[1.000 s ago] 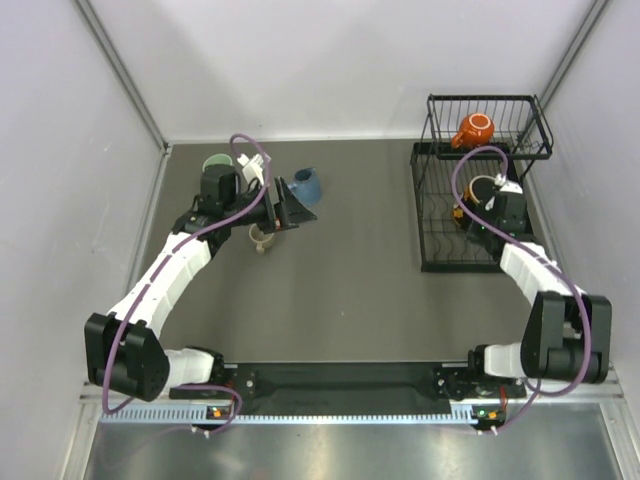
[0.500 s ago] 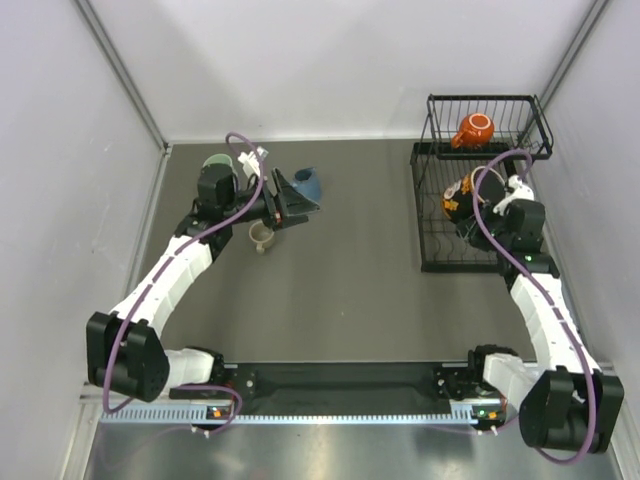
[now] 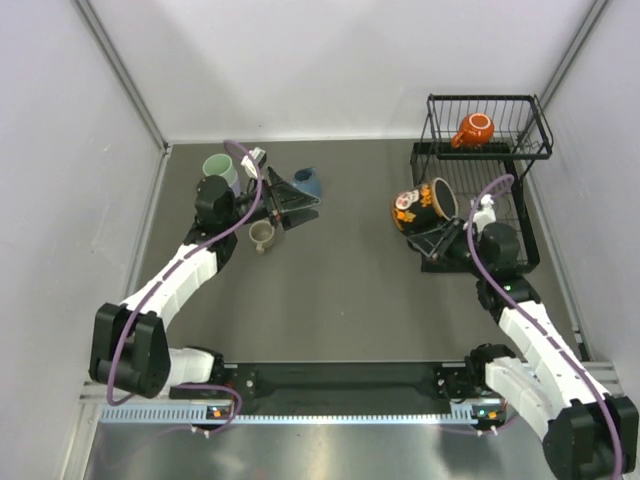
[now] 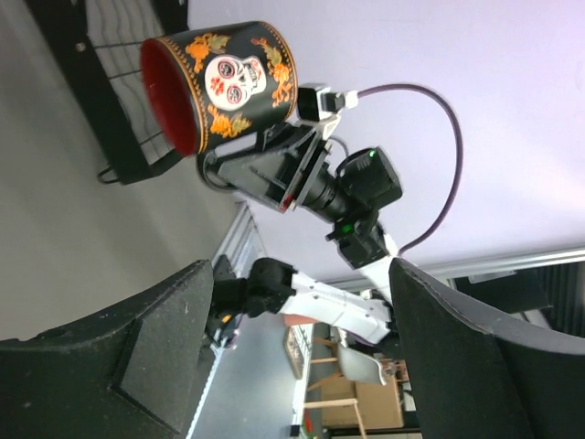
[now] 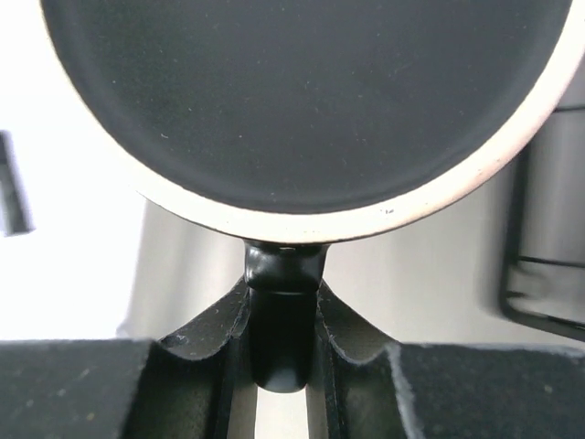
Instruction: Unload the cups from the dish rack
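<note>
My right gripper (image 3: 436,230) is shut on the handle of the black floral mug (image 3: 416,208) and holds it tilted in the air just left of the black wire dish rack (image 3: 482,262). In the right wrist view the handle (image 5: 283,320) is pinched between my fingers under the mug's base (image 5: 302,91). The orange mug (image 3: 473,130) sits in the raised basket. My left gripper (image 3: 296,200) is open and empty beside the blue mug (image 3: 308,182). The beige mug (image 3: 262,235) and the pale green tumbler (image 3: 217,167) stand on the table. The lavender tumbler is partly hidden.
The left wrist view faces across the table and shows the floral mug (image 4: 219,87), the right arm and part of the rack (image 4: 105,82). Grey walls enclose the table on three sides. The arm bases and a rail run along the near edge.
My right gripper has lifted the black floral mug out of the rack's lower tier and carried it left, past the rack's left edge. My left arm shifted only slightly.
</note>
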Motion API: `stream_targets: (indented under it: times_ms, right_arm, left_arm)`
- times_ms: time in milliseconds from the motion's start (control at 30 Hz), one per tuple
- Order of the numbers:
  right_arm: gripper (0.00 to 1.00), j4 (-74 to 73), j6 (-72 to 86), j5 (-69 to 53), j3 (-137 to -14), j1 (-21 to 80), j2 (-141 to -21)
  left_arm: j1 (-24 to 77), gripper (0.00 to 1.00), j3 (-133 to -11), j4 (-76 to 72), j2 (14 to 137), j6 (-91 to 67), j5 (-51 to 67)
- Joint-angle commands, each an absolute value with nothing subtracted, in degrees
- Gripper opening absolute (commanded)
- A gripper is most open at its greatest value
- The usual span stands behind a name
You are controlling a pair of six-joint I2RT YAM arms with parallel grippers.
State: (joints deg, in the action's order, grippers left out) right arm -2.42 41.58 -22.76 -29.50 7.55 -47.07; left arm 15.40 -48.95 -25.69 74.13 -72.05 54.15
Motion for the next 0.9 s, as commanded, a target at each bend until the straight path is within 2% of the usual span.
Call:
stream_targets:
  times_ms: [0,333,600,700,800,867]
  right_arm:
    - [0.00,23.19,49.13,-23.65,-31.29,14.05,-43.68]
    - [0.00,40.69,52.91,-16.26,-32.25,31.79,-52.63]
    - [0.00,48.25,52.38,-13.19,-34.54,39.55,-60.02]
    - [0.00,51.41,52.56,-12.83,-34.02,40.69,-61.96]
    - [0.00,54.66,52.91,-12.22,-32.79,41.31,-63.19]
    - [0.00,54.76,52.74,-12.22,-32.87,41.66,-64.07]
  left_arm:
    - [15.91,0.82,-47.46,-40.22,75.58,-79.78,55.46]
    - [18.54,0.81,-46.41,-52.02,79.80,-87.01,54.06]
    - [19.34,0.80,-46.58,-54.58,81.65,-88.42,54.31]
    - [19.34,0.77,-45.88,-54.93,82.18,-88.33,54.23]
    - [19.42,0.68,-45.09,-57.29,82.79,-89.12,54.58]
    - [19.51,0.59,-44.47,-59.05,83.32,-90.08,54.32]
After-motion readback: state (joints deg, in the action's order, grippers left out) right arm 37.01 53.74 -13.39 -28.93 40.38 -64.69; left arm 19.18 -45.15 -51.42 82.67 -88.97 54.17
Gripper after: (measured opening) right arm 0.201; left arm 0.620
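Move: The right hand holds the black cup by its handle, with the cup's middle some 6 cm ahead and 3 cm to its left. The open left gripper, where the cup is taken, is about 28 cm left, 2 cm ahead and 5 cm above. From the left hand, the black cup is roughly 25 cm right, 4 cm ahead, 4 cm lower; the blue cup is 18 cm straight ahead, the cream cup 12 cm ahead and 12 cm left, both 26 cm below. Right hand swings the black cup 17 cm left, rising 5 cm, bringing its rim between the left's part-closing fingers. ##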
